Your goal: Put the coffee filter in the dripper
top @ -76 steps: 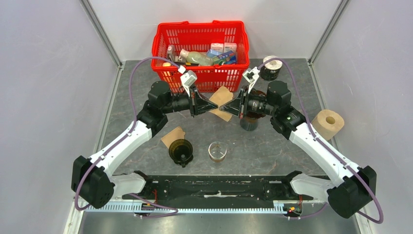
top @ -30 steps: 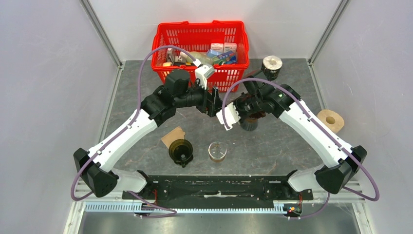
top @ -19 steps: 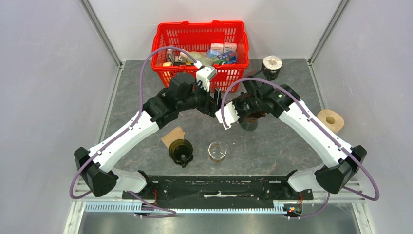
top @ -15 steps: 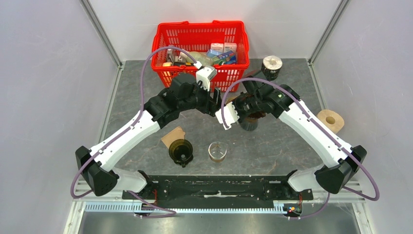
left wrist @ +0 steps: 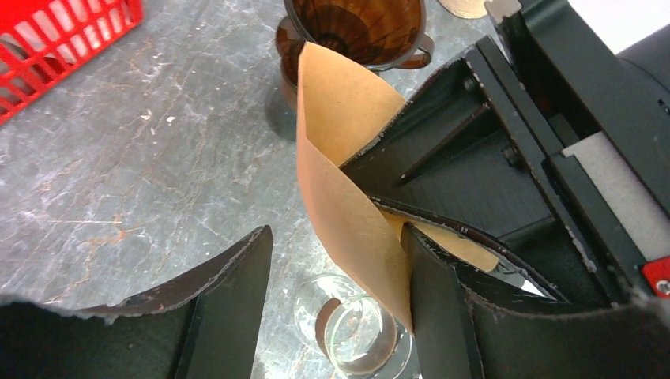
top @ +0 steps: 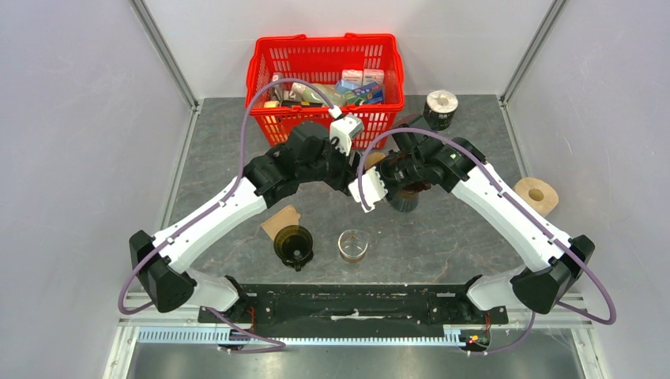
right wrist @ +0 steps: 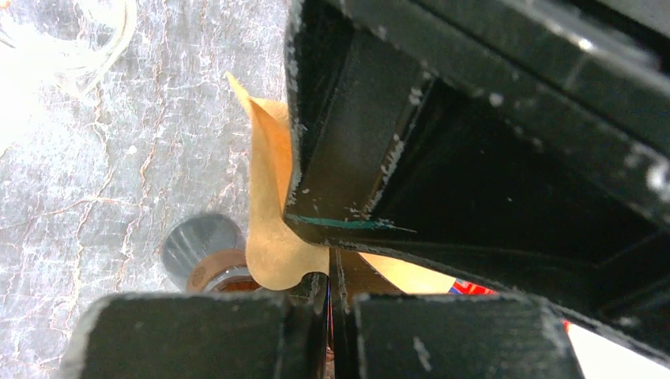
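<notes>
The brown paper coffee filter (left wrist: 348, 174) hangs in the air over the middle of the table, with my right gripper (right wrist: 328, 286) shut on its seam edge. My left gripper (left wrist: 336, 237) is open around it. Its right finger (left wrist: 430, 308) lies against the filter's spread layers, and its left finger stands well apart. From above only a sliver of the filter (top: 371, 158) shows where the left gripper (top: 353, 170) and right gripper (top: 378, 167) meet. An amber ribbed dripper (left wrist: 355, 28) stands under the right arm (top: 404, 197). A darker dripper (top: 294, 243) sits near the front.
A red basket (top: 325, 55) of groceries stands at the back. A glass cup (top: 353, 245) sits below the grippers. Another flat filter (top: 280, 219) lies beside the dark dripper. A round tin (top: 440, 106) and a paper roll (top: 536, 193) are on the right.
My left arm has stayed beside the right gripper, and its jaws have opened around the filter. The right arm, rolled over earlier, has held still with the filter.
</notes>
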Controlling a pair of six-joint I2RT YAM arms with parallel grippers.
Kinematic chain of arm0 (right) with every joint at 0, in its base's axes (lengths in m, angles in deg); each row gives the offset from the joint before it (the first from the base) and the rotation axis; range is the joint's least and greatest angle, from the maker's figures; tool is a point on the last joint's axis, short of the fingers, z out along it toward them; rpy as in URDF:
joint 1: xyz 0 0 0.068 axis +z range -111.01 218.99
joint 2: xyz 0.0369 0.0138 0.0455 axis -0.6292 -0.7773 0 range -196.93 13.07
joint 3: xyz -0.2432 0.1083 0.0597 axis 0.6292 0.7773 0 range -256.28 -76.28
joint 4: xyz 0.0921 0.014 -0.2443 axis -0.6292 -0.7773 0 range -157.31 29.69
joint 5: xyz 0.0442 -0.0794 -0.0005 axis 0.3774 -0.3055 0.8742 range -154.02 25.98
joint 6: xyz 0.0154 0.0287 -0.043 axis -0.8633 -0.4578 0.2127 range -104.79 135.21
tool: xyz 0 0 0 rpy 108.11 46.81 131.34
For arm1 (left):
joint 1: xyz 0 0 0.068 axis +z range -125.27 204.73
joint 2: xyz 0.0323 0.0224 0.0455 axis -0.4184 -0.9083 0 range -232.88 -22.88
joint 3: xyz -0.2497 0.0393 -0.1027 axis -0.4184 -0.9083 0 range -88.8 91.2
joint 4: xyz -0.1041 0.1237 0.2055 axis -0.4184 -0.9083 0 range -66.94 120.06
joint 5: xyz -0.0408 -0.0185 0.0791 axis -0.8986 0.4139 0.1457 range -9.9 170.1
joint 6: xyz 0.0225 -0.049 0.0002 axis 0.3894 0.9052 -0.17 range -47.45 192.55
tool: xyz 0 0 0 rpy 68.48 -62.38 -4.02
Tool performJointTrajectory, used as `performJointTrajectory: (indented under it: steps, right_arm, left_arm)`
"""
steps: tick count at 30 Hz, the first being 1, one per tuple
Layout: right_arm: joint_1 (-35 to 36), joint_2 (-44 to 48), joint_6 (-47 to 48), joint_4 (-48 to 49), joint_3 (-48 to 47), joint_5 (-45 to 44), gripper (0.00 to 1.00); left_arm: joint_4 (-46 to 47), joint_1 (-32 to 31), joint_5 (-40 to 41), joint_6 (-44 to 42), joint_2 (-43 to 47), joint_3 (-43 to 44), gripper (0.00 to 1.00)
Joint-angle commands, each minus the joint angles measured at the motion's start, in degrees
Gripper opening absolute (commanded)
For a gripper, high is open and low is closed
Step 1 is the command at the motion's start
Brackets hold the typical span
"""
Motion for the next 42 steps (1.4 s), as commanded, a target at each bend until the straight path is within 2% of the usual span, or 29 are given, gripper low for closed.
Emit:
performJointTrajectory:
  steps: [1,3,6,14,19,21,25,26,33,42]
  right_arm:
    - [0.59,1.04,1.11,-0.58,-1.55,-0.77,0.00]
    - [0.74,1.29,1.08,-0.66,-1.27,-1.06,0.00]
    - [1.20,1.48,1.25,-0.98,-0.96,-1.81,0.00]
    - [1.84,0.61,0.74,-0.85,-0.70,-4.70,0.00]
    - [1.87,1.00,0.16,-0.22,0.33,-6.80,0.00]
    - [1.87,1.59,0.15,-0.26,0.84,-7.45,0.00]
    - [1.90,2.95,0.73,-1.19,1.08,-7.86,0.00]
    - [1.92,3.26,1.19,-1.81,1.11,-7.70,0.00]
    - [2.27,4.60,3.27,-6.44,0.80,-7.08,0.00]
    - [2.30,4.84,2.65,-3.39,1.68,-8.75,0.01]
  left_arm:
    - [-2.48,-1.01,9.47,-2.49,-1.79,4.44,0.67]
    - [-4.18,-1.11,15.76,-1.18,-3.58,6.34,0.67]
    - [-6.90,-1.29,19.77,0.65,-6.89,9.82,0.66]
    - [-9.27,-1.33,13.90,2.42,-11.97,14.78,0.58]
    - [-8.31,-1.30,8.15,1.41,-10.32,13.16,0.40]
    - [-8.24,-1.29,8.72,0.60,-9.33,12.21,0.31]
    - [-7.51,-1.29,12.44,-1.60,-7.86,10.72,0.05]
    - [-7.37,-1.29,13.82,-2.34,-7.71,10.63,0.02]
    - [-6.73,-1.29,20.05,-6.92,-7.54,11.25,0.02]
    - [-5.00,-1.38,18.73,-10.20,-5.03,9.14,0.02]
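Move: The coffee filter hangs from the right hand's closed fingers. Its middle is about 4 cm ahead of the open left hand, 2 cm to its right and 1 cm lower, and some 2 cm ahead and 4 cm left of the right hand at its height. From the left hand, the dripper on its carafe is about 10 cm right, 2 ahead and 9 below; the glass cup is some 10 cm back, 3 left and 20 below. The left fingers close on the free edge of the coffee filter and pinch it while the right hand keeps its grip. To get there the left hand goes forward about 5 cm, sinking nearly 3 cm and rolling some 15 degrees, then backs off slightly as it shuts; once closed it lifts about 2 cm while the right hand eases roughly 2 cm to the right. ##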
